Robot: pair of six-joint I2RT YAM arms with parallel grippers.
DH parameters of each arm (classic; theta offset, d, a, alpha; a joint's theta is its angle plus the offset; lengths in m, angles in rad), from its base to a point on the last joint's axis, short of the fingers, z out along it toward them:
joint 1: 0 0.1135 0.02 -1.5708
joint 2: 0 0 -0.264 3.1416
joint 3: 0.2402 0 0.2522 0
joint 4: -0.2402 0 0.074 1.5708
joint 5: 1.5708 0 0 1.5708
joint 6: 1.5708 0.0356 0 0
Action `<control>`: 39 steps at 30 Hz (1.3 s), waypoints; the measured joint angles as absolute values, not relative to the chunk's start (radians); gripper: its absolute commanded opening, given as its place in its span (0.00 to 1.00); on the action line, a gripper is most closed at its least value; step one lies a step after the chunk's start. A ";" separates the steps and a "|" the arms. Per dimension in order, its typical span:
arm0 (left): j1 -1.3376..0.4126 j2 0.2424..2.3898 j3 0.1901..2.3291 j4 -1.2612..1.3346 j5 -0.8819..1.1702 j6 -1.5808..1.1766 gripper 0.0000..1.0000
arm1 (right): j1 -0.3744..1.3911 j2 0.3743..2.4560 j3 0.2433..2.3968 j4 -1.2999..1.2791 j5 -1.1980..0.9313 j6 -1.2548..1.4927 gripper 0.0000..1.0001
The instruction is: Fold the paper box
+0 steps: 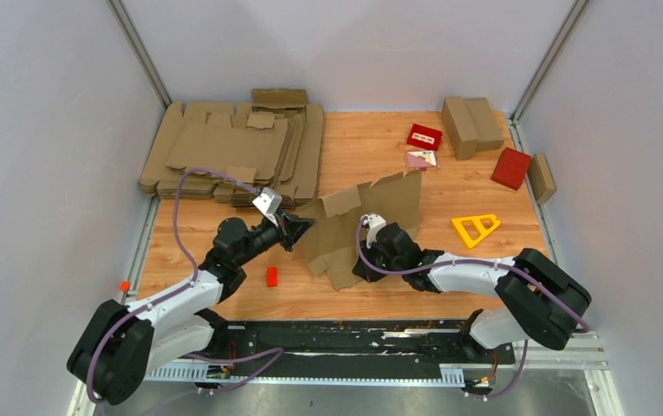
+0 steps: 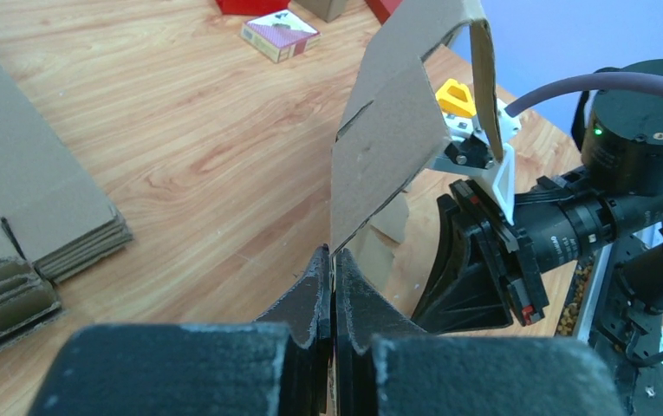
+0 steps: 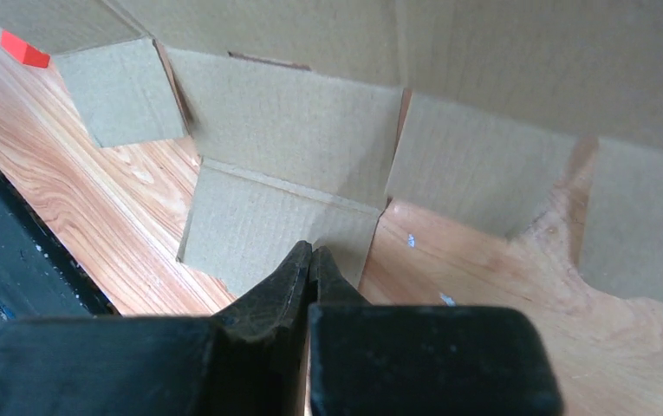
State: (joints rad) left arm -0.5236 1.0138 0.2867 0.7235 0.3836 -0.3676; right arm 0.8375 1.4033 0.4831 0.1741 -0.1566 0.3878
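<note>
The paper box (image 1: pixel 371 212) is a brown cardboard blank standing partly upright in the middle of the table, its flaps spread toward the near edge. My left gripper (image 1: pixel 300 229) is shut on the blank's left edge. In the left wrist view the cardboard (image 2: pixel 388 147) rises straight out of the closed fingertips (image 2: pixel 333 260). My right gripper (image 1: pixel 360 269) is low at the blank's near side. In the right wrist view it (image 3: pixel 312 253) is shut with nothing seen between its fingers. Its tips lie over a low flap (image 3: pixel 267 221) of the blank (image 3: pixel 293 130).
A stack of flat cardboard blanks (image 1: pixel 232 152) fills the back left. Folded brown boxes (image 1: pixel 471 126) and red boxes (image 1: pixel 511 167) stand at the back right. A yellow triangular frame (image 1: pixel 475 227) lies to the right. A small red block (image 1: pixel 271 276) sits near my left arm.
</note>
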 measured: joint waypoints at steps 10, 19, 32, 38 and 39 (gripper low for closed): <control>-0.524 1.079 0.291 0.726 0.333 -0.365 0.00 | 0.889 1.460 0.479 0.252 -0.140 0.403 0.00; -0.529 1.198 0.291 0.814 0.266 -0.435 0.00 | 0.950 1.524 0.523 0.289 -0.131 0.418 0.00; -0.667 1.227 0.336 0.769 0.138 -0.290 0.00 | 0.966 1.311 0.516 0.123 -0.025 0.391 0.25; -0.712 1.223 0.344 0.749 0.081 -0.211 0.00 | 0.964 1.044 0.502 -0.024 0.103 0.383 0.53; -0.717 1.223 0.347 0.745 0.075 -0.201 0.00 | 0.961 0.994 0.498 -0.050 0.128 0.383 0.61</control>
State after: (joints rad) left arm -0.7170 1.2232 0.3466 0.7448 0.0746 -0.2012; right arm 0.9607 0.9939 0.4984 -0.0498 0.1280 0.3832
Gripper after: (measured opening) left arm 0.009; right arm 0.455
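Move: The right hand's shut fingertips are on the box's near flap, whose middle lies about 3 cm to their left, roughly level with them and 1 cm below. From the right hand, a small corner flap lies some 9 cm left and 3 cm ahead, and the red block about 19 cm left, neither ahead nor back. The left hand, still pinching the box's raised left edge, has the near flap about 7 cm back, 6 cm right and 16 cm below. Shut right fingertips press down onto the box's near flap and push along the table some 4 cm to the left, drawing back slightly, then come free, rising about 9 cm, swinging back right and opening nearly halfway. Meanwhile the left hand keeps its pinch and lowers the box's left edge about 4 cm, going forward first, then right and a little back, rolling slightly. ##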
